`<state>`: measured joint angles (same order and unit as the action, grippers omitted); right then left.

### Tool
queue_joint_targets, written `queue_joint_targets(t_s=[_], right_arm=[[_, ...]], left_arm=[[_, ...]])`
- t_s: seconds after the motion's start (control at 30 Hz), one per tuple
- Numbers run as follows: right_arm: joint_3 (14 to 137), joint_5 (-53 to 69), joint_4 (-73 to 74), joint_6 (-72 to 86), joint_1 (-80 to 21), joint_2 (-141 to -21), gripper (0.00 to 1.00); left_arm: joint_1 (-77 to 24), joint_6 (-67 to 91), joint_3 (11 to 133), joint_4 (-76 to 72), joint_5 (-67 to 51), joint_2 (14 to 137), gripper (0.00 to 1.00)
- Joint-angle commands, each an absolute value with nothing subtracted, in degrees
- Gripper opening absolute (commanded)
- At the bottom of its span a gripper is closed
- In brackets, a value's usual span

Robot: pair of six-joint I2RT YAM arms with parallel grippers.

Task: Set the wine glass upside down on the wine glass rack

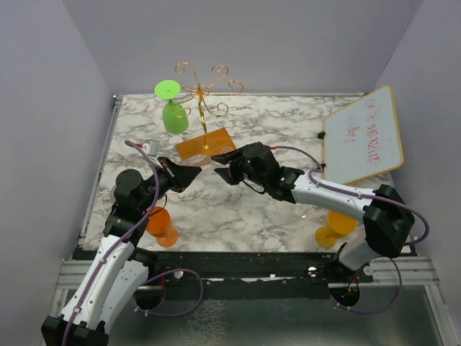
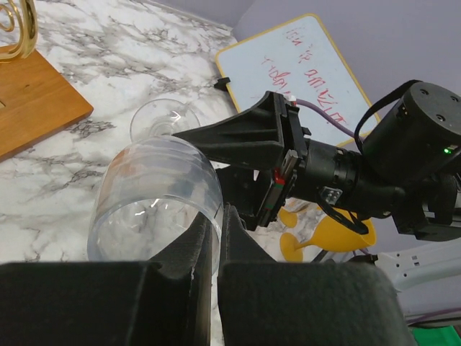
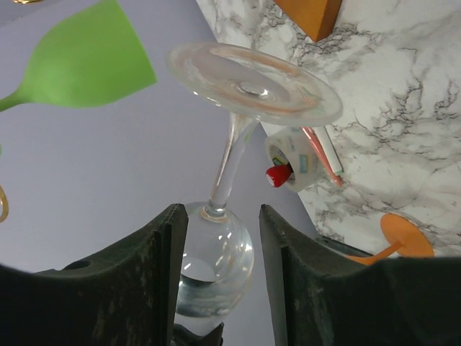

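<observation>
A clear wine glass (image 1: pixel 219 159) hangs sideways in the air between my two grippers. My left gripper (image 2: pixel 217 218) is shut on the rim of its bowl (image 2: pixel 155 193). My right gripper (image 3: pixel 223 216) is open, its fingers on either side of the bowl (image 3: pixel 216 268) near the stem. One finger is against the glass and a gap shows at the other. The foot (image 3: pixel 253 83) points towards the right wrist. The wine glass rack (image 1: pixel 204 92), gold wire on a wooden base (image 1: pixel 206 143), stands just behind, with a green glass (image 1: pixel 173 112) hanging on it upside down.
An orange glass (image 1: pixel 160 224) stands by the left arm and a yellow glass (image 1: pixel 335 227) by the right arm. A whiteboard (image 1: pixel 364 137) lies at the right side. The two grippers nearly touch in front of the rack's base.
</observation>
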<state>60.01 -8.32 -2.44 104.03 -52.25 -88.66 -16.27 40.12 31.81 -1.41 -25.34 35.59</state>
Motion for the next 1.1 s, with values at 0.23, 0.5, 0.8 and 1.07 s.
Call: queue_joint_targets(t_s=[0.23, 0.5, 0.8, 1.07], right_arm=[[64.4, -10.3, -2.5, 106.1, -51.9, -92.2, 0.37], [63.3, -8.9, -4.8, 106.7, -51.9, -92.2, 0.15], [62.3, -11.5, -7.7, 101.8, -51.6, -91.5, 0.00], [54.9, -16.1, -16.5, 88.9, -49.1, -85.2, 0.00]], left_arm=[[-16.6, 41.4, 29.3, -8.8, -29.2, 33.2, 0.00], [-16.6, 41.3, 28.4, -9.7, -29.1, 32.7, 0.00], [-16.6, 41.9, 29.1, -5.7, -27.2, 31.8, 0.24], [-16.6, 42.5, 30.8, 1.7, -22.8, 29.1, 0.70]])
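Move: The clear wine glass, its rim still pinched by the left fingers, has its middle about 4 cm right and 4 cm ahead of the left hand. From the right hand, its stem is about 2 cm ahead and 1 cm left. The rack's post stands some 18 cm ahead of the right hand and 4 cm left, with the hanging green glass about 8 cm left of the post. Right hand eases some 2 cm forward and pinches the glass's stem; left fingers then open off the rim. ##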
